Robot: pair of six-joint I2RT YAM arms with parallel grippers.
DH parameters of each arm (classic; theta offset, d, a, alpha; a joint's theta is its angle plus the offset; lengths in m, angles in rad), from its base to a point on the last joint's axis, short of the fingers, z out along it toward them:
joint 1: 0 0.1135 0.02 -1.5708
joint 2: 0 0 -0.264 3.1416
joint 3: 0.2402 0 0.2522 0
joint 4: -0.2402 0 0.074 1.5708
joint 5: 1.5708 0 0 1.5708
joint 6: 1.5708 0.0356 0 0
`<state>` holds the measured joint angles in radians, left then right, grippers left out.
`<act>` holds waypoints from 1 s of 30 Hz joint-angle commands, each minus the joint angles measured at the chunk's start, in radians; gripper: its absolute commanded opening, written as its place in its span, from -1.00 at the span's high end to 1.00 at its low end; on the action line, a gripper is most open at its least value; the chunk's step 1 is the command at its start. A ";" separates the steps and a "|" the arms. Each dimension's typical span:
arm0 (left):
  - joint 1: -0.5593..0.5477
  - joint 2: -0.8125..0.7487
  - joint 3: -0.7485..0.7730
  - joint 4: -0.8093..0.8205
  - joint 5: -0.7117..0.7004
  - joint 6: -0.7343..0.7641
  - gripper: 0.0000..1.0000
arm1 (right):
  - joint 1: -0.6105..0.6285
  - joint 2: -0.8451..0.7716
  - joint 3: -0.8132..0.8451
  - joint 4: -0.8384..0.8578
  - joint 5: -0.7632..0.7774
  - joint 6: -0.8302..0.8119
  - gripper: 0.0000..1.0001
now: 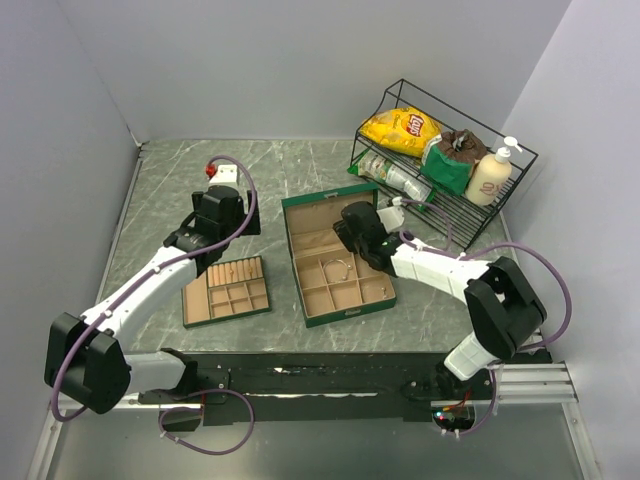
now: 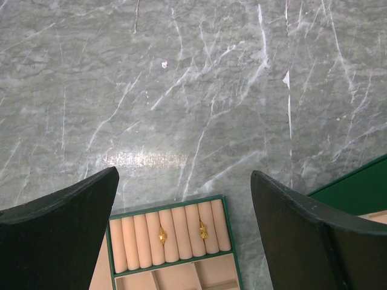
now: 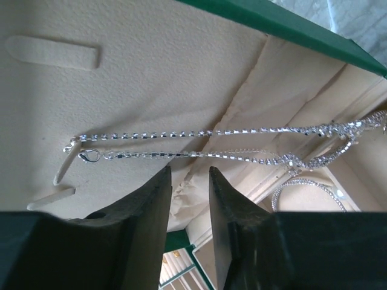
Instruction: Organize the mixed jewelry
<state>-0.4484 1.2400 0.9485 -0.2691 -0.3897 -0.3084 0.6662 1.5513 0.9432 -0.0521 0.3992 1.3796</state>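
The mixed jewelry lies in the open green box (image 1: 296, 270). A silvery rhinestone chain (image 3: 181, 134) is doubled across the tan lining, its clasp at the left, and a round bangle (image 3: 308, 190) rests in a compartment at the right. My right gripper (image 3: 188, 170) reaches into the box just below the chain. Its jaws stand a narrow gap apart with nothing between them. My left gripper (image 2: 184, 174) hangs wide open and empty over the far end of the flat tan tray (image 2: 169, 204). Two small gold rings (image 2: 162, 235) sit in that tray's ring rolls.
A black wire rack (image 1: 445, 160) at the back right holds a chip bag, a brown bag and a pump bottle. A small white block with a red knob (image 1: 222, 172) sits on the left gripper (image 1: 220, 215). Grey walls close in the left, right and back.
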 commanded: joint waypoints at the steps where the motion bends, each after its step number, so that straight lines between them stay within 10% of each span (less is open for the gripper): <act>1: -0.001 0.013 0.021 0.024 0.008 0.009 -0.93 | -0.010 0.030 0.062 0.031 0.029 0.003 0.29; 30: -0.003 -0.017 0.001 0.047 0.052 0.035 -0.93 | -0.047 0.043 0.036 0.049 -0.028 -0.013 1.00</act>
<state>-0.4484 1.2602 0.9485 -0.2665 -0.3607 -0.2970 0.6407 1.6135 0.9810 -0.0452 0.3504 1.3762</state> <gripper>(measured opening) 0.966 0.008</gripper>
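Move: The edge of the gathered fabric pocket across the jewelry box's lid is almost between the right fingertips, about 1 cm ahead and 1 cm below. The necklace is strung front to back roughly 1 cm to their right and 1 cm lower. Its lid hook is some 6 cm ahead, 1 cm higher, in line sideways; the bracelet in the tray lies about 6 cm back, 1 cm left and 6 cm lower. From the left hand, the pocket edge is about 23 cm right, 2 cm back and 8 cm lower. Forward first, then down, the right hand eases about 1 cm each way into the open lid, beside the hanging necklace. From a bit under half open, its fingers close slowly and then snap fully shut, with hardly any wrist turn, their tips coming together on the pocket's edge and pinching it. ##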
